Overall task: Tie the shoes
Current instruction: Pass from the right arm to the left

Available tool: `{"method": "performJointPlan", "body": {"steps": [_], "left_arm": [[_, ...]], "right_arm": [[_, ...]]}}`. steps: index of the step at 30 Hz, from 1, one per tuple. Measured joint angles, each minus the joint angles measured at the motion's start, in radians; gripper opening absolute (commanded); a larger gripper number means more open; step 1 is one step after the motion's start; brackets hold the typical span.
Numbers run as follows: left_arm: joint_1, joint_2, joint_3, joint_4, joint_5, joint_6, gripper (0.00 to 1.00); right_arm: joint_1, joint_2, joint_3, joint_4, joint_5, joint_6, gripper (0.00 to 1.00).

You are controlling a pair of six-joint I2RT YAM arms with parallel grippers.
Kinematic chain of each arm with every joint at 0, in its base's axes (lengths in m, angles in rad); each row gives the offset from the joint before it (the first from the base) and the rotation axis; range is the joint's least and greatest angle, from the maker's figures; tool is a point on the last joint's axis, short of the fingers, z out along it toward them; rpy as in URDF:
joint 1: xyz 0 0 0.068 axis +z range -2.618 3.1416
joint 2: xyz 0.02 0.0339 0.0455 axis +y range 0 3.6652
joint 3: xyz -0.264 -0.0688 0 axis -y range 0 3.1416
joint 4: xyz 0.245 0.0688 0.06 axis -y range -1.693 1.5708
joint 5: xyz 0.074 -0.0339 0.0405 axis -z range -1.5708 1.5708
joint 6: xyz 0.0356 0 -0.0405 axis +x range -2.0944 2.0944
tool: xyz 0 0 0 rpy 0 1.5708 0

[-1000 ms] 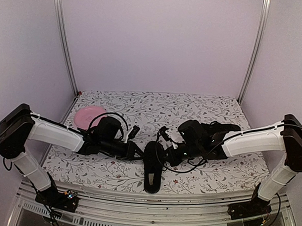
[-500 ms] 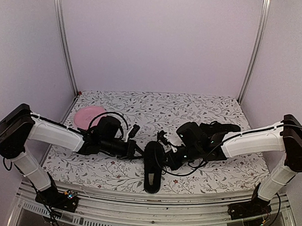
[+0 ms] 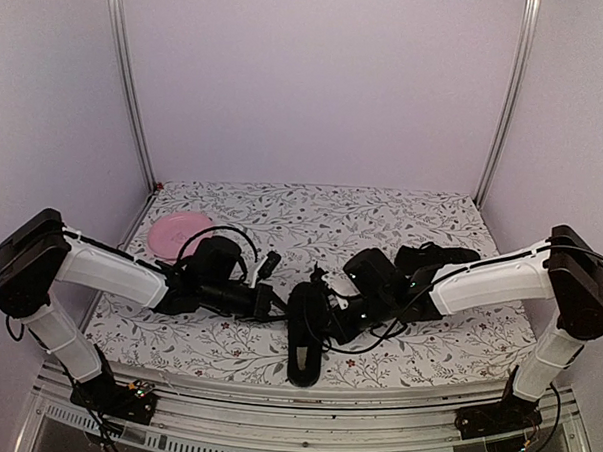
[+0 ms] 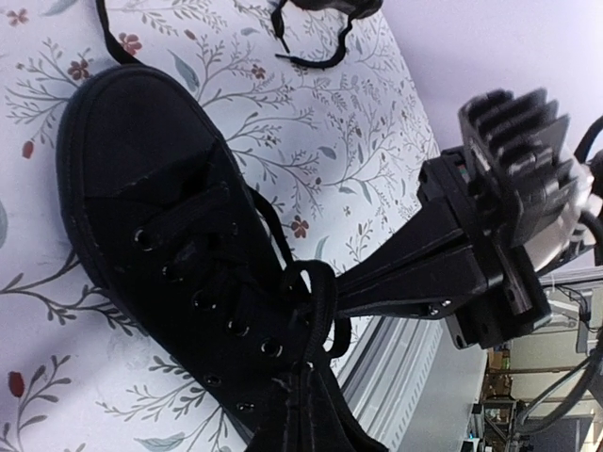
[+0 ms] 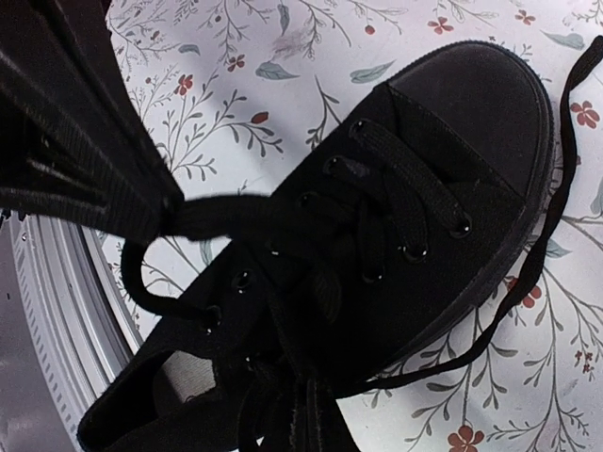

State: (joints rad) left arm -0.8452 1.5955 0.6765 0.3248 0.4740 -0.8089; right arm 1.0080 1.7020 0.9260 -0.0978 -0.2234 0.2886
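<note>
One black shoe [image 3: 306,354] lies at the table's front middle, toe pointing away. The left wrist view shows it [image 4: 141,217] with its laces threaded through the eyelets. My left gripper [image 3: 276,307] is shut on a lace loop [image 4: 325,282] at the top of the lacing. My right gripper [image 3: 326,312] is shut on a lace over the same shoe [image 5: 405,217], facing the left gripper [image 5: 162,212]. A loose lace end [image 5: 556,188] trails on the cloth past the toe. The second shoe [image 3: 438,259] lies at the back right, partly hidden by the right arm.
A pink plate [image 3: 176,233] sits at the back left on the floral cloth [image 3: 282,215]. The table's metal front rail [image 3: 303,426] runs just behind the shoe's heel. Grey walls close the left, right and back.
The left gripper has closed on the lace loop. The right arm has lowered, closer over the shoe, and both grippers meet above the lacing.
</note>
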Motion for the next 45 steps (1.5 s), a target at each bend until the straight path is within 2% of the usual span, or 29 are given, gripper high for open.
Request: {"method": "performJointPlan", "body": {"steps": [17, 24, 28, 37, 45], "left_arm": [[-0.043, 0.006, 0.029, -0.028, -0.005, 0.050, 0.01], [-0.044, -0.046, 0.025, -0.078, -0.070, 0.061, 0.38], [-0.035, -0.128, 0.003, -0.080, -0.126, 0.050, 0.47], [-0.027, -0.064, -0.006, -0.064, -0.154, -0.037, 0.48], [-0.021, -0.035, -0.013, 0.042, -0.175, -0.129, 0.40]], "right_arm": [[0.006, 0.021, 0.051, 0.057, -0.018, 0.019, 0.02], [0.006, 0.040, 0.051, 0.103, -0.019, 0.041, 0.02], [0.006, 0.040, 0.051, 0.123, -0.019, 0.050, 0.02], [0.006, 0.040, 0.050, 0.148, -0.020, 0.057, 0.02], [0.006, 0.040, 0.048, 0.151, -0.024, 0.059, 0.02]]}}
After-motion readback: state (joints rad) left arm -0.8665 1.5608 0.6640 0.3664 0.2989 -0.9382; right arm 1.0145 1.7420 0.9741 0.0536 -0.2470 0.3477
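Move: The lace pinched in the right fingers lies roughly 6 cm to the right of the left hand, about 2 cm nearer the base and 3 cm lower. From the right hand, the left fingertips are 6 cm left, 2 cm ahead and 3 cm up. The laced shoe's middle is some 4 cm to the right hand's left, 2 cm ahead and 4 cm below; the second shoe lies about 20 cm ahead, 21 cm right and 6 cm below. Keeping the lace pinched, the shut right fingers carry it about 3.5 cm left and nearly 3 cm up, a little forward, over the shoe towards the left fingertips, rolling some 10 degrees. The left hand first eases back and right, then goes forward and left about 3 cm, opening to nearly half as it hops up 3 cm and dips, and turns counter-clockwise; it ends around the lace without closing. ##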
